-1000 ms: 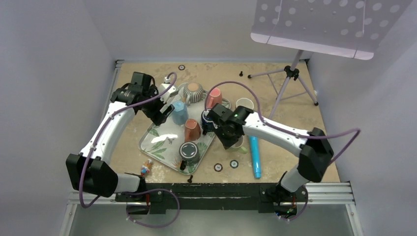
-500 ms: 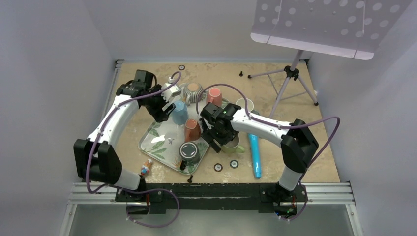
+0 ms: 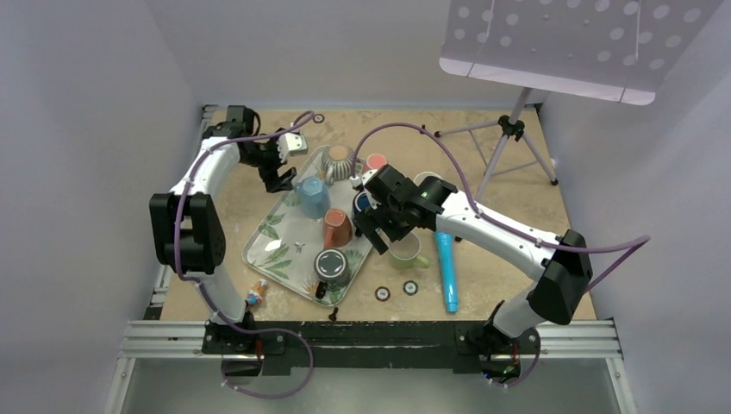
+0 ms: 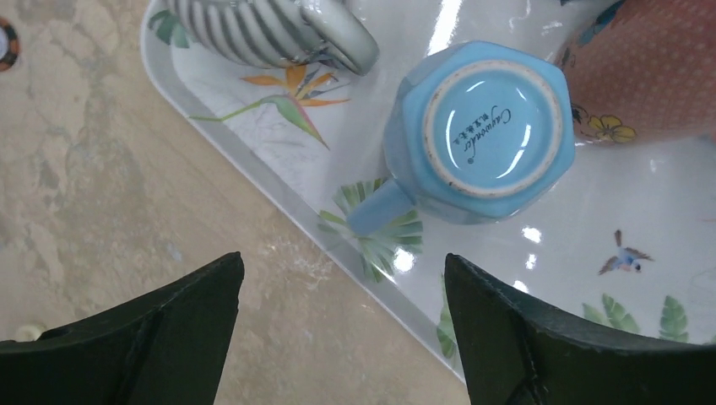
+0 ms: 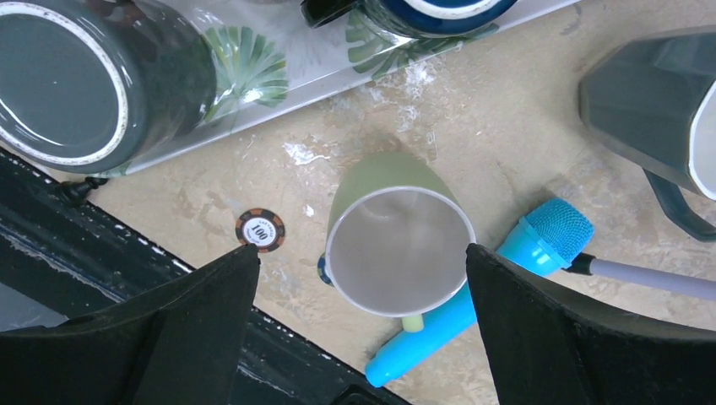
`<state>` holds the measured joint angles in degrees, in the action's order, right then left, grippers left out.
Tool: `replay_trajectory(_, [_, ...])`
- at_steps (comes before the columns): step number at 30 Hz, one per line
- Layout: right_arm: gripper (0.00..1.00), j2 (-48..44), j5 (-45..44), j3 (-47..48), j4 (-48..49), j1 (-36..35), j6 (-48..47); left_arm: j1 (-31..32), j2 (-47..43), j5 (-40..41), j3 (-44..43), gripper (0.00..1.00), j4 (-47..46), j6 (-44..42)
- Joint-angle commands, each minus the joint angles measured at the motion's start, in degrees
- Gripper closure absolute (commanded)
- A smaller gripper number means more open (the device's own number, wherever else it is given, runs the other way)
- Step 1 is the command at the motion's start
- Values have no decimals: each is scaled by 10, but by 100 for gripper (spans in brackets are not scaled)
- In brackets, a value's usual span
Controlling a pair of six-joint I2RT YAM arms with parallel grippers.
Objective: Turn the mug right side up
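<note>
A green mug (image 5: 401, 245) stands upright on the table, its mouth facing up, just right of the tray (image 3: 259, 250). My right gripper (image 5: 361, 248) hovers open above it, a finger on each side and touching nothing. In the top view the green mug (image 3: 405, 252) sits beside the right gripper (image 3: 379, 226). A light blue mug (image 4: 485, 126) rests upside down on the tray (image 4: 279, 186), handle pointing at the rim. My left gripper (image 4: 342, 261) is open above the tray's edge, short of that handle; from above the left gripper (image 3: 280, 168) is left of the light blue mug (image 3: 312, 198).
Also on the tray are a striped mug (image 3: 340, 162), a pink mug (image 3: 375, 162), an orange mug (image 3: 337, 228), a dark blue mug (image 3: 364, 205) and a dark grey mug (image 3: 332, 267). A blue microphone (image 3: 447, 274) lies by the green mug. A tripod (image 3: 509, 129) stands back right.
My right gripper has opened and let go of the green mug, which now stands on the table. The left arm swung back along the tray's edge.
</note>
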<state>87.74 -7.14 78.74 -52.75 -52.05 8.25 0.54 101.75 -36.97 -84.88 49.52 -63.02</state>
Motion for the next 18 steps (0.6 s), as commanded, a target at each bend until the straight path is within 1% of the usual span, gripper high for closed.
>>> replay_trajectory(1, [5, -5, -27, 3, 9, 3, -5, 21, 39, -34, -4, 8, -4, -100])
replay_trajectory(3, [5, -8, -35, 3, 6, 4, -2, 23, 57, -11, -7, 9, -21, -115])
replay_trajectory(6, [5, -16, -30, -2, 11, 5, -1, 23, 76, -9, -17, 14, 4, -145])
replay_trajectory(9, [5, -23, -28, -11, 19, 5, 1, 31, 50, -8, 24, 22, 2, -177])
replay_trajectory(12, [5, -27, -24, -19, 24, 5, 0, 38, 14, -19, 60, 27, 34, -196])
replay_trajectory(14, [5, -28, -25, -22, 26, 5, 2, 50, 0, -5, 79, 37, 46, -191])
replay_trajectory(15, [5, -29, -27, -23, 27, 5, 5, 58, -8, 6, 92, 42, 36, -179])
replay_trajectory(16, [5, -32, -27, -26, 29, 5, 6, 65, -18, 17, 110, 45, 15, -158])
replay_trajectory(18, [5, -41, -23, -31, 34, 5, 8, 72, -36, 25, 139, 46, -31, -116])
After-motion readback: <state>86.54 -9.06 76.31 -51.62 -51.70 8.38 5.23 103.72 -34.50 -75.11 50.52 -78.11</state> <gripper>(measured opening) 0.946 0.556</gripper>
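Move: The upside-down light-blue mug's middle lies about 8 cm to the left hand's right, 4 cm back and some 8 cm below; its handle sticks out from the near, left-hand side. From that mug, the striped mug stands roughly 10 cm farther out and 6 cm to the right, the terracotta mug some 8 cm nearer and 5 cm right. From the right hand the light-blue mug is about 13 cm ahead, 14 cm left and 10 cm lower. The light-blue mug's handle is what the left hand comes down to: it sinks about 7 cm, most of it first and drifting slightly right, then draws back some 5 cm so the fingers come to either side of the handle. Meanwhile the wrist turns roughly 15 degrees clockwise and the wide-open fingers close to a bit over half, one of them right beside the handle; a grip isn't yet to be seen. ##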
